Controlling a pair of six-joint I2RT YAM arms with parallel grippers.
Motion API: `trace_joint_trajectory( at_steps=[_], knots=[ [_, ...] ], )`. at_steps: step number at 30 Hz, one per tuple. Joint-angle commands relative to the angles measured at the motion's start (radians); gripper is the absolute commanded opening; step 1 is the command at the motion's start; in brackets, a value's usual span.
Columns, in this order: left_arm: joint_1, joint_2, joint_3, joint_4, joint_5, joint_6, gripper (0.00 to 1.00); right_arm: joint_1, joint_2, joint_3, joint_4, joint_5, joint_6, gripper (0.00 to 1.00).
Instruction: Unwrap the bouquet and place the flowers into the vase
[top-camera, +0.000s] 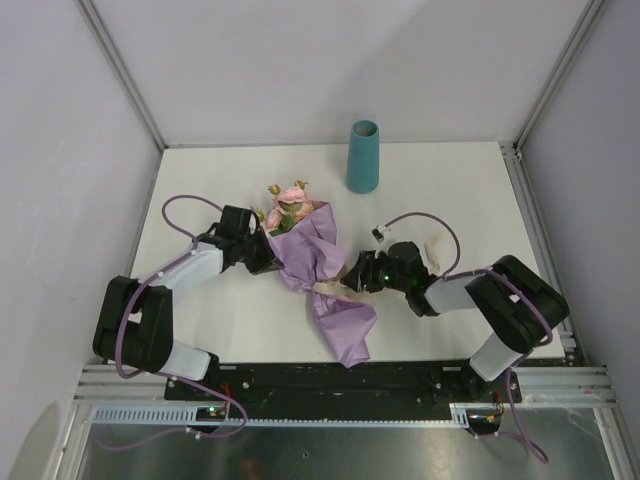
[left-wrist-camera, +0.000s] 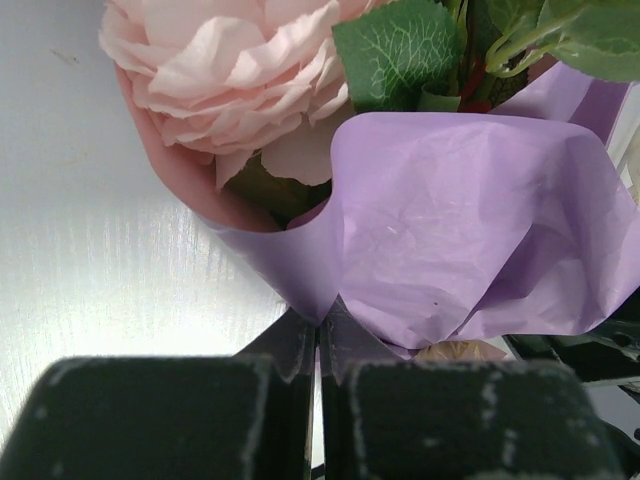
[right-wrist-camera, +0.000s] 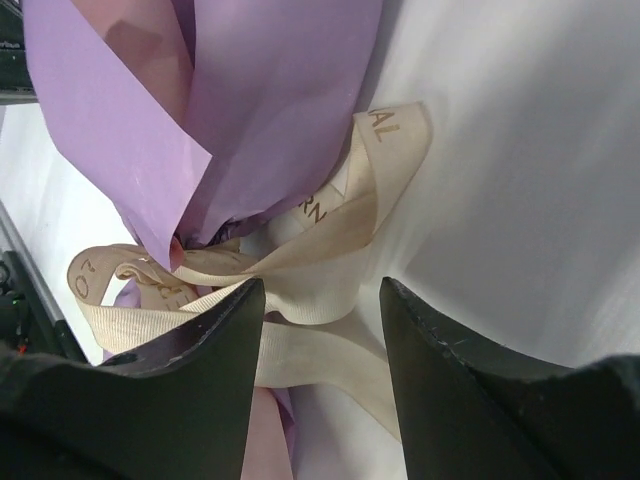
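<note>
The bouquet (top-camera: 315, 265) lies on the white table, wrapped in lilac paper (left-wrist-camera: 450, 230) and tied at its waist with a cream ribbon (right-wrist-camera: 330, 240). Its flowers (top-camera: 290, 205), pink roses (left-wrist-camera: 220, 70) with green leaves, stick out of the far end. My left gripper (left-wrist-camera: 320, 320) is shut on a fold of the paper's upper edge (top-camera: 270, 248). My right gripper (right-wrist-camera: 322, 295) stands open at the bouquet's waist (top-camera: 348, 278), and ribbon strands lie loose between its fingers. The teal vase (top-camera: 363, 157) stands upright at the back, apart from both arms.
White walls with metal frame posts close in the table (top-camera: 450, 190) on three sides. The arm bases and a metal rail (top-camera: 330, 385) run along the near edge. The bouquet's lower paper tail (top-camera: 345, 335) reaches toward that rail.
</note>
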Motion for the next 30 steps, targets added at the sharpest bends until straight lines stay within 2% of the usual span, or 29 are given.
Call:
trace_joint_trajectory(
  at_steps=[1,5,7,9,11,14,17,21,30],
  knots=[
    [0.004,-0.027,0.011,0.023,0.013,-0.013,0.0,-0.015,0.054,0.044,0.123,-0.112,0.044,0.55],
    [0.004,-0.024,0.013,0.024,0.01,-0.015,0.0,-0.022,0.092,0.045,0.166,-0.151,0.071,0.5],
    [0.004,-0.022,0.012,0.022,0.008,-0.016,0.0,-0.028,0.096,0.045,0.166,-0.148,0.078,0.35],
    [0.004,-0.023,0.009,0.022,0.002,-0.017,0.0,-0.037,0.09,0.037,0.167,-0.136,0.082,0.13],
    [0.004,-0.027,0.007,0.022,-0.012,-0.019,0.0,-0.05,0.068,0.018,0.166,-0.114,0.089,0.03],
    [0.004,-0.031,0.003,0.02,-0.033,-0.019,0.0,-0.067,-0.001,-0.008,0.117,-0.032,0.083,0.0],
    [0.005,-0.023,0.004,0.017,-0.041,-0.017,0.0,-0.072,-0.103,-0.017,-0.008,0.103,0.052,0.0],
    [0.004,-0.011,0.008,0.014,-0.044,-0.02,0.0,-0.073,-0.187,-0.02,-0.112,0.207,0.034,0.0],
    [0.005,-0.004,0.037,0.014,-0.041,-0.028,0.0,-0.134,-0.347,-0.021,-0.318,0.455,0.099,0.0]
  ],
)
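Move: The cream ribbon lies between and just below the open right fingers, about 1 cm to their left and 1 cm down. From the right hand, its knot on the wrapper is some 6 cm left and 2 cm back, the flowers about 16 cm ahead and 14 cm left, and the teal vase 23 cm ahead, 2 cm right. From the left hand, pinching the wrapper's edge, that ribbon is roughly 16 cm right and 3 cm back. Right fingers pinch the ribbon and pull it about 8 cm right, forward and up; left keeps gripping wrapper. ##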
